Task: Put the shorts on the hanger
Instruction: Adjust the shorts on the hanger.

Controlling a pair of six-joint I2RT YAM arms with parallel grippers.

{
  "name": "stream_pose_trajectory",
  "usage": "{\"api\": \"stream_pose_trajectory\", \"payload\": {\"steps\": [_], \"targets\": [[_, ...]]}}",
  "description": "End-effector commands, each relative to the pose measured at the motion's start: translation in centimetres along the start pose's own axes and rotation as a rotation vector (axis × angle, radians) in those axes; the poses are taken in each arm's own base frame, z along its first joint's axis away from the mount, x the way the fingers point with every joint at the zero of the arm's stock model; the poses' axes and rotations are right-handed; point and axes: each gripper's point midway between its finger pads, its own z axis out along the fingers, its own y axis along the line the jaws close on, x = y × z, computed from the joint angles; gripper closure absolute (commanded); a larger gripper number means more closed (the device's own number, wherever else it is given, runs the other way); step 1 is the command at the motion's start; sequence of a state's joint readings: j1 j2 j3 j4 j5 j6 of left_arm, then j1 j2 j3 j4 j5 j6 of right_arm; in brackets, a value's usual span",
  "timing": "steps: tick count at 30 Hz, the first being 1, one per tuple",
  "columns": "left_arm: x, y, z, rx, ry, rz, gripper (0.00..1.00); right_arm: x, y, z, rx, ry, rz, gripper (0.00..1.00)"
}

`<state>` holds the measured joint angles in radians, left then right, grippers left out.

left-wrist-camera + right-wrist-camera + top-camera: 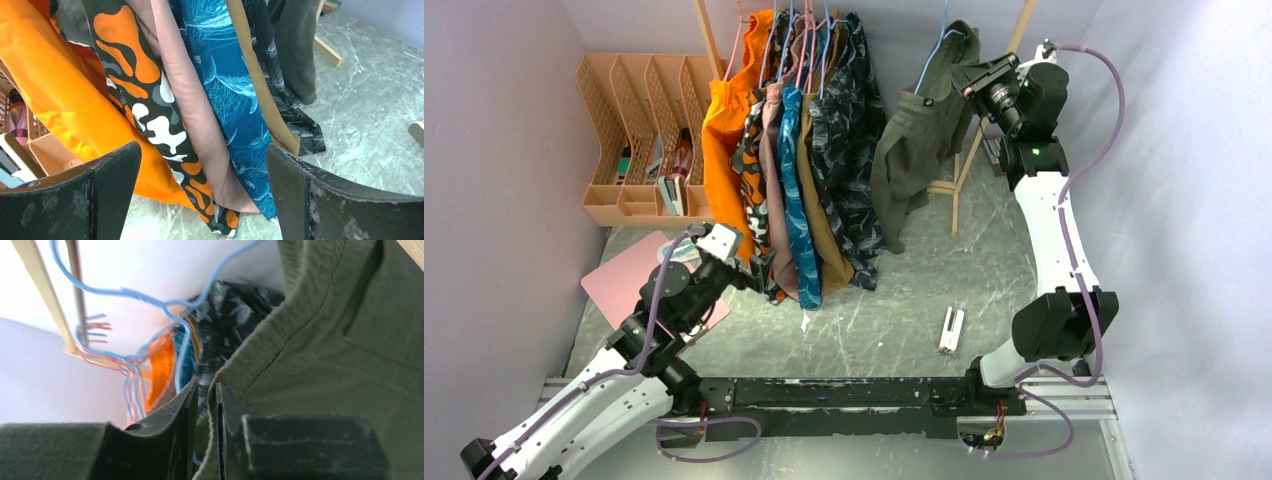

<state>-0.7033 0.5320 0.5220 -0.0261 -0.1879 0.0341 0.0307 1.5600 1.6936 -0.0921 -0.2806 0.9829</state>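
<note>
The olive-green shorts (919, 150) hang on the light-blue hanger (944, 40) at the right end of the rail, apart from the other clothes. My right gripper (969, 80) is up at their top edge. In the right wrist view its jaws (205, 390) stand a narrow slit apart, with the shorts' top edge and a bit of the blue hanger wire (150, 297) in the gap. My left gripper (759, 270) is low by the hems of the hanging clothes, wide open (202, 150) and holding nothing. The shorts (295, 50) show far back in the left wrist view.
Several garments hang on the wooden rack, among them an orange one (724, 150) and a dark patterned one (854, 150). A peach organizer (634, 140) stands back left, a pink pad (629, 275) lies beside my left arm, and a small white object (951, 330) is on the marble floor.
</note>
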Motion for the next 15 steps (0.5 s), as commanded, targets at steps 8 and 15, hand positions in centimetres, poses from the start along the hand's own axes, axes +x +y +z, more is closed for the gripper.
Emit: {"api": "stream_pose_trajectory", "payload": {"steps": [8,15], "targets": [[-0.3,-0.4,0.3,0.017,-0.017,0.006,0.02,1.6,-1.7,-3.6,0.074,0.057,-0.117,0.44],[-0.4,-0.2,0.2,0.008,-0.019,0.007,0.02,1.4,1.0,-7.7,0.093,0.033,-0.286,0.12]]}}
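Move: The right fingers, barely parted, still have the near-right edge of the shorts' waistband between them; the waistband's middle lies about 4 cm to their left and 3 cm farther out, level. The blue hanger's middle is some 5 cm ahead, 4 cm left and 4 cm above, and the black leaf-print shorts hang roughly 19 cm left, 2 cm ahead and 15 cm lower. From the left hand, the waistband is about 28 cm forward, 33 cm right and 20 cm up. The right gripper opens from nearly shut to wide and lets go of the shorts' waistband edge, while the hand sinks quickly by about 5 cm and starts drawing back. The sinking then stops and turns into a slight rise as the hand pulls back towards its base, away from the waistband, some 4 cm in all, rolling about 10 degrees left side down and tipping its fingers slightly downward. ##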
